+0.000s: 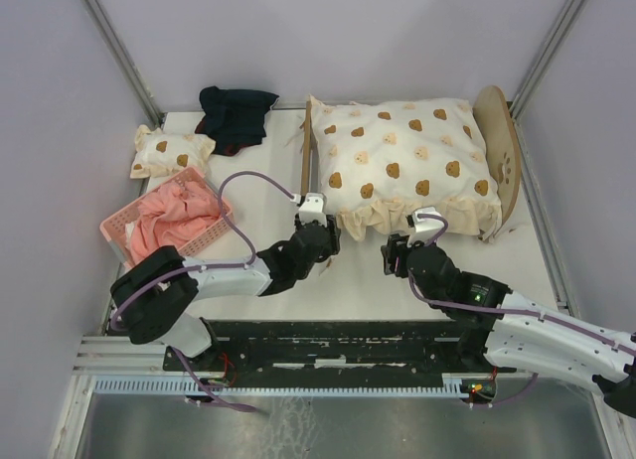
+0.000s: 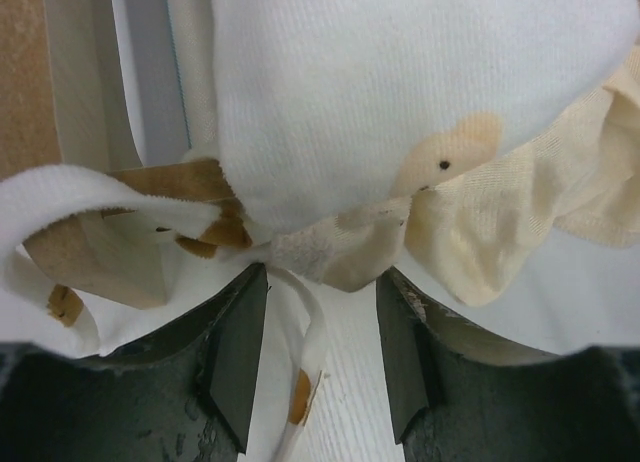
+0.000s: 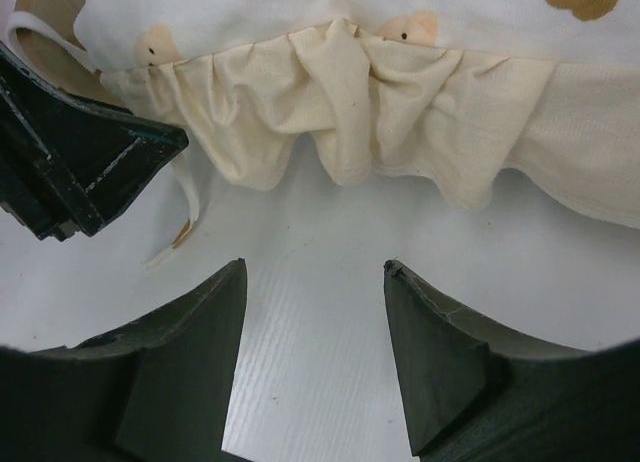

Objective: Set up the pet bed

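Note:
The pet bed (image 1: 500, 151) stands at the back right, its arched headboard with a paw print on the right and its low footboard (image 1: 305, 166) on the left. A cream bear-print quilt (image 1: 402, 161) covers the top and hides the mattress. My left gripper (image 1: 316, 221) sits at the quilt's front left corner. In the left wrist view the left gripper (image 2: 323, 274) is open, with a loose white tie strap (image 2: 312, 327) lying on the table between the jaws. My right gripper (image 3: 314, 265) is open over bare table, just short of the quilt's ruffled edge (image 3: 380, 112).
A pink basket (image 1: 204, 240) holding pink cloth (image 1: 169, 221) stands at the left. Behind it lie a small bear-print pillow (image 1: 171, 151) and a dark cloth (image 1: 237, 116). Grey walls close in the table on both sides and at the back.

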{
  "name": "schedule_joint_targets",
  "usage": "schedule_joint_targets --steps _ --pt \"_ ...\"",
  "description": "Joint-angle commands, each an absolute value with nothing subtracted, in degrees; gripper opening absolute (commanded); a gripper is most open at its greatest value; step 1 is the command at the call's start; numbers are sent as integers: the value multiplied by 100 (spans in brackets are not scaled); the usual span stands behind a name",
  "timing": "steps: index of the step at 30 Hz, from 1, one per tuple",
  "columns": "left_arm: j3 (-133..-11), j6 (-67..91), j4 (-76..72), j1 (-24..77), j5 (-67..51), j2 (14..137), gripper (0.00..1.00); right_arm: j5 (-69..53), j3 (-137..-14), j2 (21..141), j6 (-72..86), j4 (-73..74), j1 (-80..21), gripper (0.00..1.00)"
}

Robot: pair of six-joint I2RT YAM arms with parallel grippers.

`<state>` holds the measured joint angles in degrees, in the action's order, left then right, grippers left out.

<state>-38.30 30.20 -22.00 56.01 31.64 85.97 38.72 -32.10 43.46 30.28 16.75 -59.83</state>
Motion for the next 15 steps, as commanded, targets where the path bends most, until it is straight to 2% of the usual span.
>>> schedule_joint_targets --steps 1,4,7,9,12,15 --pt "-4032 3247 -3070 5629 3597 8669 55 3855 -3218 4295 3133 1430 -5975 65" --pt "-4111 3209 -3220 5628 3733 8687 52 3837 -3163 4359 3146 1345 -5972 65" --pt "-4214 3188 -3080 5629 3687 8611 21 3799 -3158 4434 3155 1319 -5976 65" --pt "-4248 3243 -2808 5633 3625 8465 11 3785 -3147 4470 3140 1295 -5974 65" --pt "-4248 3302 -2189 5626 3530 8089 3 3890 -3107 4516 3054 1279 -5972 65" --pt "-4179 3241 -1761 5626 3338 7681 3 4023 -3142 4520 2960 1356 -5966 65"
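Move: The cream frill's front-left corner is just off the left hand's open fingertips, about 2 cm ahead, dead in line and roughly level. From this hand, the front end of the wooden left side board is some 5 cm ahead and 6 cm to the left, and the bear-print cushion's middle is about 17 cm ahead and 14 cm to the right. From the right hand, the frill corner is about 8 cm ahead, 11 cm to its left and roughly 7 cm lower. With its half-open fingers set around the frill's front-left corner, the left hand eases a good centimetre forward into it while already starting upward, then shuts the fingers almost fully and pinches the thin cloth near the bed's corner. It keeps rising, about 3 cm in all, drawing back a little at the end and tipping the fingers up only slightly, still clamped on the cloth. ##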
